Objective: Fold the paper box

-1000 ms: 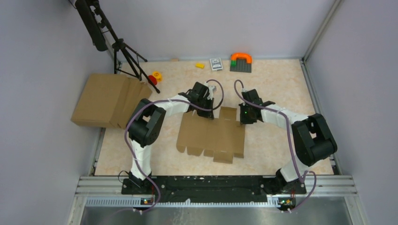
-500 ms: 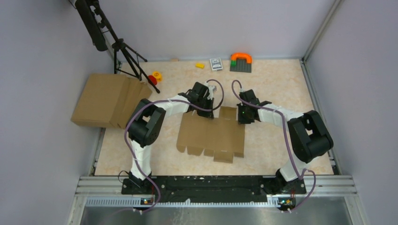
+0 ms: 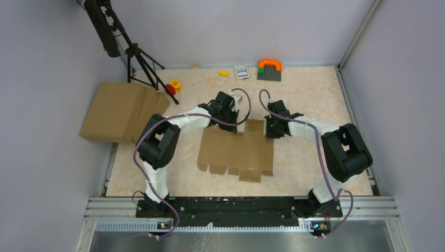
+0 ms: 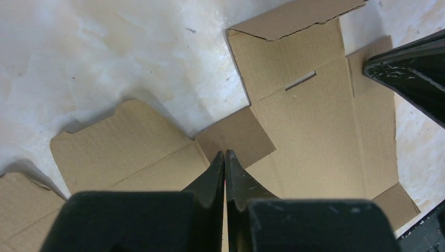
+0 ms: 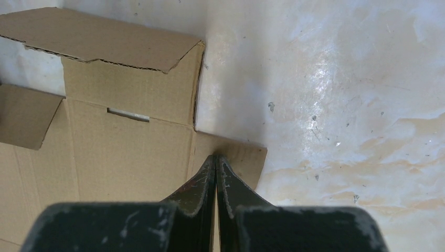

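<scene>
The paper box lies unfolded on the table's middle as a flat brown die-cut sheet. Its far end flap stands partly raised. My left gripper is shut and empty, its tips lifting off a small square flap at the sheet's far left edge. My right gripper is shut too, holding nothing, and its tips rest on the small flap at the far right corner. The raised flap and a slot show left of it.
A bigger pile of flat brown cardboard sits at the left edge beside a black tripod. Red and yellow toys, a yellow block, a card pack and an orange arch on a grey plate line the back.
My right gripper has slid a little left at the sheet's corner, and the left arm's elbow has shifted. Both grippers stay shut and the sheet has not moved.
</scene>
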### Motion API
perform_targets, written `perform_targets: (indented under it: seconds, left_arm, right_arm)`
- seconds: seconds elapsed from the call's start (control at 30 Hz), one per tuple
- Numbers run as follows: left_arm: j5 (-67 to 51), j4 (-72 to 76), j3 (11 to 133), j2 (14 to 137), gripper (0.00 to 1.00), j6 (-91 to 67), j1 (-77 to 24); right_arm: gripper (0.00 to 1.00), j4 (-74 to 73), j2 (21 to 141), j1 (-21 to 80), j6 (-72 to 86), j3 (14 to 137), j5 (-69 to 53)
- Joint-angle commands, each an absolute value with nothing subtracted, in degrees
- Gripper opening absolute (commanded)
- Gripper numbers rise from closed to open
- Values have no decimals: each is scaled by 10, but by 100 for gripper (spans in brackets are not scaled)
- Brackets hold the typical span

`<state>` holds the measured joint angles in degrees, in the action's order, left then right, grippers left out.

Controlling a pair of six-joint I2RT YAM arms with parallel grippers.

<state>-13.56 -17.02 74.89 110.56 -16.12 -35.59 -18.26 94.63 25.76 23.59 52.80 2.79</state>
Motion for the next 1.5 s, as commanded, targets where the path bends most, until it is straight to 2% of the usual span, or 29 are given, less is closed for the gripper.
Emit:
perform_targets:
  seconds: [0.0, 0.37, 0.57, 0.7, 0.9, 1.07, 1.13, 1.33, 1.43, 1.47]
  left_arm:
    - [-137, -181, 763, 1133, 0, -152, -358]
    - [-103, -219, 766, 1187, 0, -165, -377]
    - [-80, -222, 765, 1174, 0, -162, -377]
    - [-79, -222, 765, 1176, 0, -161, -377]
    - [-85, -219, 765, 1172, 0, -161, -377]
    - [-93, -223, 767, 1133, 0, -160, -377]
    - [-76, -235, 766, 1101, 5, -161, -377]
    - [-59, -254, 705, 959, 32, -160, -384]
    - [-31, -281, 669, 895, 34, -165, -403]
    - [-31, -286, 654, 875, 31, -170, -412]
  right_arm:
    - [0, -194, 959, 264, 231, 519, 27]
    - [0, -206, 958, 264, 231, 545, 24]
    - [0, -242, 919, 264, 228, 578, 41]
    - [0, -233, 910, 264, 234, 549, 53]
    - [0, -183, 958, 264, 240, 494, 41]
    - [0, -173, 967, 264, 242, 491, 36]
    - [0, -179, 964, 264, 238, 497, 36]
    - [0, -186, 964, 264, 229, 509, 36]
    - [0, -182, 966, 264, 227, 509, 34]
    - [0, -180, 967, 264, 228, 509, 33]
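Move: The small flap on the box blank's far edge lies almost under my left fingertips, about 1 cm ahead, 1 cm to the right and 2 cm below. The square end flap is about 7 cm to its right and 2 cm ahead of that hand, the wide side flap some 5 cm to the left and 2 cm ahead. My right fingertips rest on the far end of the side strip; from them the small flap is about 12 cm left and 2 cm ahead, the end flap roughly 5 cm left and 4 cm ahead. With the left fingers shut I drop about 2.5 cm onto the small folded flap and hold it pressed against the blank, then draw away up, back and to the left, some 8 cm in all, opening the fingers about a third. My right hand, still shut, lifts roughly 1 cm off the side strip midway and comes back down on it almost where it was. ##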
